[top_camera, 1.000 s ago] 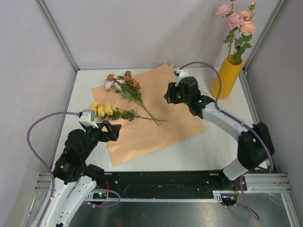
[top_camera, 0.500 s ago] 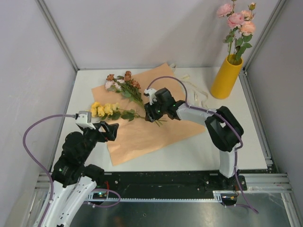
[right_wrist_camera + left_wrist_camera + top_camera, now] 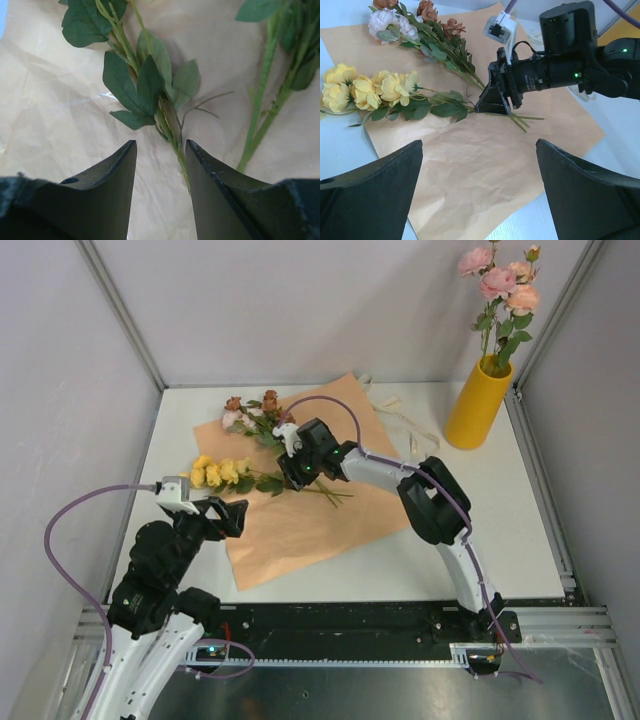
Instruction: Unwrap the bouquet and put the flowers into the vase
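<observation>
The bouquet lies unwrapped: its peach paper is spread flat on the table. On it rest a yellow-flowered stem and a rust-brown and pink bunch. My right gripper is low over the yellow flowers' stem, open, with the stem between its fingers close to the right one. My left gripper hovers wide open over the paper's near part, holding nothing. The mustard vase stands at the far right with pink flowers in it.
A cream ribbon lies on the table beyond the paper's far right edge. Frame posts and grey walls close in the table on three sides. The right arm stretches across the paper's middle.
My right arm has swung left from near the vase across the paper to the yellow flowers' stem and come down over it. The left arm has hardly moved.
</observation>
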You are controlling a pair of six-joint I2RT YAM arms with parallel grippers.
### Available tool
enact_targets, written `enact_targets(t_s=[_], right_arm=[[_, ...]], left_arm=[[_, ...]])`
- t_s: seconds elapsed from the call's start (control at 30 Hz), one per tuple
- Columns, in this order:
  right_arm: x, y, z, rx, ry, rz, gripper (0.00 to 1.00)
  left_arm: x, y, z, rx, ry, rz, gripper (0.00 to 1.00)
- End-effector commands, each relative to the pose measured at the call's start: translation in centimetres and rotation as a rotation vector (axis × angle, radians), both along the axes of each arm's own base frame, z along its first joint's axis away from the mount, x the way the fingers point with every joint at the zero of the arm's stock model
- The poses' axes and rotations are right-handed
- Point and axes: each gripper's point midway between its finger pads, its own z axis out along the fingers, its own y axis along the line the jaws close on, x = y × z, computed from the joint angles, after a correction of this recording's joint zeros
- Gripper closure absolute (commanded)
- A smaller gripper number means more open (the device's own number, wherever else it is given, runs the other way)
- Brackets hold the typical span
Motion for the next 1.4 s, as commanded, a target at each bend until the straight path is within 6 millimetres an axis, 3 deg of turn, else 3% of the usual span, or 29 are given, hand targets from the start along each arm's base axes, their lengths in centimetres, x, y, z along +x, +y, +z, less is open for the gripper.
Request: enact_targets(t_s=[0.0,0.27,0.57,0.77,1.07,1.23,1.37], right_arm=[[0.6,2.1,0.6,-0.011,-0.049,0.034,0.51],[1.1,3.1,-1.5,-0.059,-0.04,0.021,0.51],[0.9,2.8,-3.3,-0.119,-0.052,0.016,0.51],[0.8,2.8,-3.1,-0.119,-0.067,0.019,0.67],[0.1,4.5,1.6,0.045,-0.11,0.072,0.98],[0.4,4.7,5.4,0.126,-0.185,0.077,1.0],[0.5,4.7,10.0,0.262,-0.25,0.072,1.0]], left_arm=[[-0.2,0.4,2.3,-0.02,-0.059,0.019,0.0],[-0.3,0.5,2.3,-0.021,-0.064,0.02,0.0],[-0.3,0.5,2.4,-0.023,-0.067,0.018,0.0],[-0.3,0.5,2.4,-0.022,-0.066,0.02,0.0],[-0.3,0.5,2.3,-0.022,-0.066,0.023,0.0],[-0.3,0.6,2.3,-0.021,-0.063,0.024,0.0],[-0.3,0.6,2.3,-0.022,-0.067,0.024,0.0]])
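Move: The yellow rose stems, where the right fingers will shut just behind their leaves, lie about 3 cm to that hand's left and 3 cm lower, level with it fore and aft. The yellow heads are some 16 cm left and 3 cm ahead of the hand, the brown and white rose heads 17 cm ahead and 7 cm left, and their stems 6 cm ahead and 2 cm right. From the left hand, that grip spot is roughly 18 cm ahead, 7 cm right and 21 cm below. Leftward and down, about 3 cm each, the right hand eases along the yellow rose stems towards their leaves with its fingers half open, then stays low while the fingers shut and pinch the stems just behind the leaves. Keeping the pinch, it begins to rise, some 2.5 cm straight up with a slight drift back. ##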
